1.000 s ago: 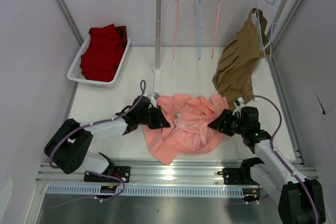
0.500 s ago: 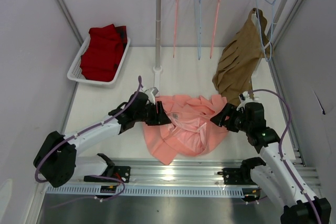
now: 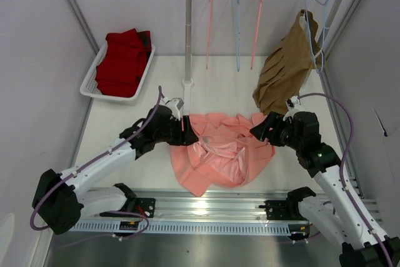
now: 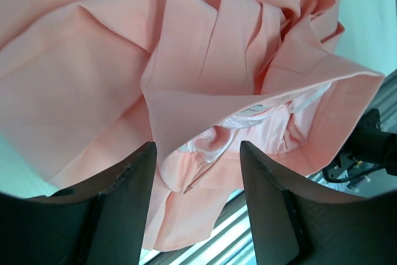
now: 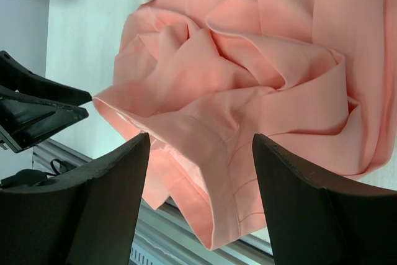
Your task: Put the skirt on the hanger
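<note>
The salmon-pink skirt (image 3: 220,153) lies crumpled on the table between both arms, its pleats and shiny lining showing in the left wrist view (image 4: 205,60). My left gripper (image 3: 187,133) is open at the skirt's left edge, its fingers (image 4: 133,172) wide apart above the cloth with nothing clamped. My right gripper (image 3: 258,131) is open at the right edge, and a skirt fold (image 5: 248,103) lies beyond its jaws, unheld. Two salmon-pink wire hangers (image 3: 209,20) (image 3: 258,23) hang edge-on from the rail at the back.
A white basket (image 3: 92,74) with dark red cloth (image 3: 123,60) sits at the back left. A brown garment (image 3: 284,70) hangs at the back right beside light-blue hangers (image 3: 237,23). The rack's pole (image 3: 187,35) stands just behind the skirt. A metal rail (image 3: 206,201) runs along the near edge.
Both grippers have opened and let go of the skirt. Each arm has lifted and drawn back a little toward the far side, and the cloth has settled on the table.
</note>
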Robot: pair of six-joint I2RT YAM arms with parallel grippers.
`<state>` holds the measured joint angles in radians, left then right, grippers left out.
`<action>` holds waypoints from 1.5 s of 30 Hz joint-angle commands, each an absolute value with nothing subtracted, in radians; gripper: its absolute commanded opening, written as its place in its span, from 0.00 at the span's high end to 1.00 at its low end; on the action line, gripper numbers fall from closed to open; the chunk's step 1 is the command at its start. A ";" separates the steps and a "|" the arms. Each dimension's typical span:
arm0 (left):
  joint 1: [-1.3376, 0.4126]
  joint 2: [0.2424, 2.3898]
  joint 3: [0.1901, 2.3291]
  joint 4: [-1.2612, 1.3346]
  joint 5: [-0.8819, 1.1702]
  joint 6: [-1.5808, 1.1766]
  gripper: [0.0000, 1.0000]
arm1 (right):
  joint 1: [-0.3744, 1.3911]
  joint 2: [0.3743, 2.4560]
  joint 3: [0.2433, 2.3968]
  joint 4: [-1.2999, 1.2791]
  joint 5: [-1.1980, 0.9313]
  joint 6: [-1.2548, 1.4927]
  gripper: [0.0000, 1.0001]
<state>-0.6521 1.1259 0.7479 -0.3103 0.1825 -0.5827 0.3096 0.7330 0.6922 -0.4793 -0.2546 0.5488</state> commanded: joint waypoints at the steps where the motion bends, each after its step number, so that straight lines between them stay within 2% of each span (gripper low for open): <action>1: -0.658 1.074 0.804 -0.373 0.092 -0.538 0.38 | 0.325 0.736 0.787 -0.486 -0.210 0.531 0.28; 8: -0.660 1.051 0.867 -0.429 0.046 -0.526 0.38 | 0.327 0.824 1.056 -0.522 -0.105 0.468 0.30; 17: -0.661 1.005 0.937 -0.495 0.011 -0.518 0.38 | 0.296 1.248 1.608 -0.424 -0.002 0.319 0.32; 22: -0.660 0.989 0.962 -0.517 0.012 -0.518 0.38 | 0.287 1.503 1.813 -0.309 0.044 0.226 0.32; 31: -0.661 0.973 1.008 -0.549 0.006 -0.503 0.38 | 0.278 1.844 2.254 -0.363 0.104 0.175 0.35; 36: -0.661 0.963 1.011 -0.563 0.006 -0.497 0.38 | 0.282 1.934 2.365 -0.420 0.143 0.144 0.43; 41: -0.661 0.954 1.000 -0.561 0.005 -0.500 0.38 | 0.281 1.918 2.338 -0.426 0.153 0.123 0.52; 45: -0.661 0.957 0.996 -0.563 0.006 -0.502 0.38 | 0.285 1.899 2.296 -0.440 0.155 0.109 0.54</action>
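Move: The right-hand pink hanger on the rail is the right hand's goal, about 34 cm ahead of it, 1 cm to its left and some 25 cm higher. From that hand the blue hanger beside it is about 34 cm ahead, 8 cm left; the brown skirt about 23 cm ahead, 13 cm right; the pink skirt 3 cm back, 11 cm left, 17 cm below. From the left hand the hanger lies roughly 34 cm ahead, 22 cm right, 30 cm up. The pink hanger is approached by the empty right hand, which swings up about 25 cm, already reaching forward as it climbs, then carries on level to some 32 cm forward. Its wrist tips up from slanting down to about level, and its fingers partly close with the hanger's wire between them. Meanwhile the left hand, staying open, lifts about 9 cm away from the pink skirt, drifting slightly left. ##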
